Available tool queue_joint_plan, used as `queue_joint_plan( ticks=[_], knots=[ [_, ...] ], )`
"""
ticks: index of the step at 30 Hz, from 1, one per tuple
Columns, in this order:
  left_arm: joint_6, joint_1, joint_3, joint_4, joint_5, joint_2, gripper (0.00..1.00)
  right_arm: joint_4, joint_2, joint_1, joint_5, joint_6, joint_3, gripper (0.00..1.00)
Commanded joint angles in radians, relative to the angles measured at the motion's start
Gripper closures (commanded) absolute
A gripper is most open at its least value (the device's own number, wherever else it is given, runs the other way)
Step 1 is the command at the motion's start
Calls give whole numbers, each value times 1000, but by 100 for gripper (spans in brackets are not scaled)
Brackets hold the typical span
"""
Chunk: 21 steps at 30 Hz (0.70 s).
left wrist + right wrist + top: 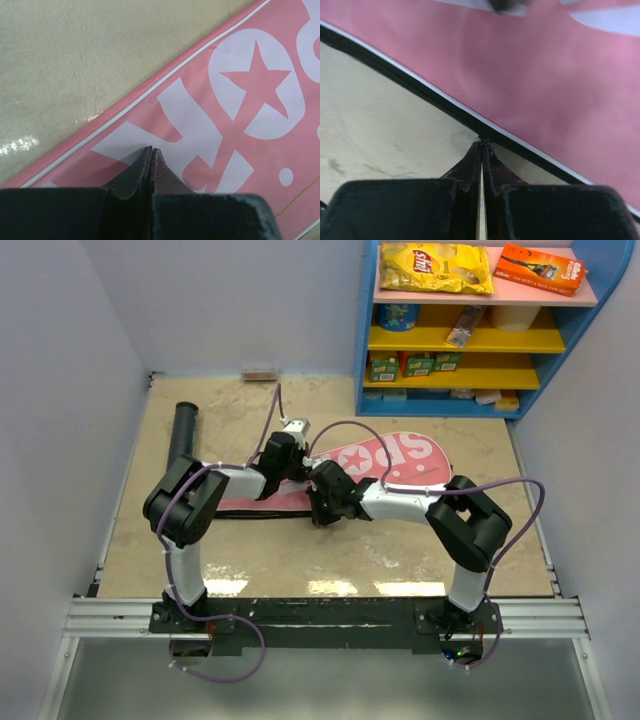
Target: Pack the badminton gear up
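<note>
The pink racket-shaped bag (400, 462) lettered SPORT lies flat in the middle of the table. My left gripper (303, 472) is shut, with its tips (151, 149) resting on the bag's lettered face (260, 150). My right gripper (320, 512) is at the bag's near edge. It is shut (483, 144) on a small dark zipper pull on the black zipper line (420, 87) bordering the pink bag (545, 75). The long black tube (183, 430) lies on the table at the back left. No rackets or shuttlecocks show.
A blue shelf unit (470, 340) stands at the back right, with a yellow snack packet (435, 267) and an orange box (540, 267) on top. Walls close in the left and back. A small object (260, 373) lies by the back wall.
</note>
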Motion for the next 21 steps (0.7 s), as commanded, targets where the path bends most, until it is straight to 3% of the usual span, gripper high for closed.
queue_joint_plan(
  ticks=[1,8,13,17,21],
  knots=[
    [4,-24,-33,-89,36,5,100,97,-6,38,-68,111,26,100],
    [-20,-38,-39,-142,36,-112,99,97,-58,33,-10,125,-41,100],
    [-25,-39,-19,-241,-6,-272,78,121,-108,27,7,130,-121,100],
    [21,-38,38,-475,-125,-389,61,133,-151,13,12,127,-178,100],
    [85,-35,49,-655,-247,-459,52,127,-219,-13,40,125,-262,100]
  ],
)
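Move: The left hand's shut fingertips rest on the pink bag: its middle is about 6 cm to the right and 3 back, just below them, and the zipper pull 13 cm back, 3 right. The black tube lies 30 cm to the left, 3 farther out. The right hand already holds the zipper pull; its goal, the zipped edge's left end, is some 24 cm left and 1 ahead. From that hand the bag's middle is 10 cm ahead, 3 right. The left fingertips come free of the bag's top: that hand draws back about 4 cm, then rises some 10 cm, drifting left late on as the fingers open to nearly half. The right hand keeps the zipper pull pinched low at the bag's near edge, edging 2 cm left before turning back to the right and drawing towards the base, ending about 3 cm nearer it. ##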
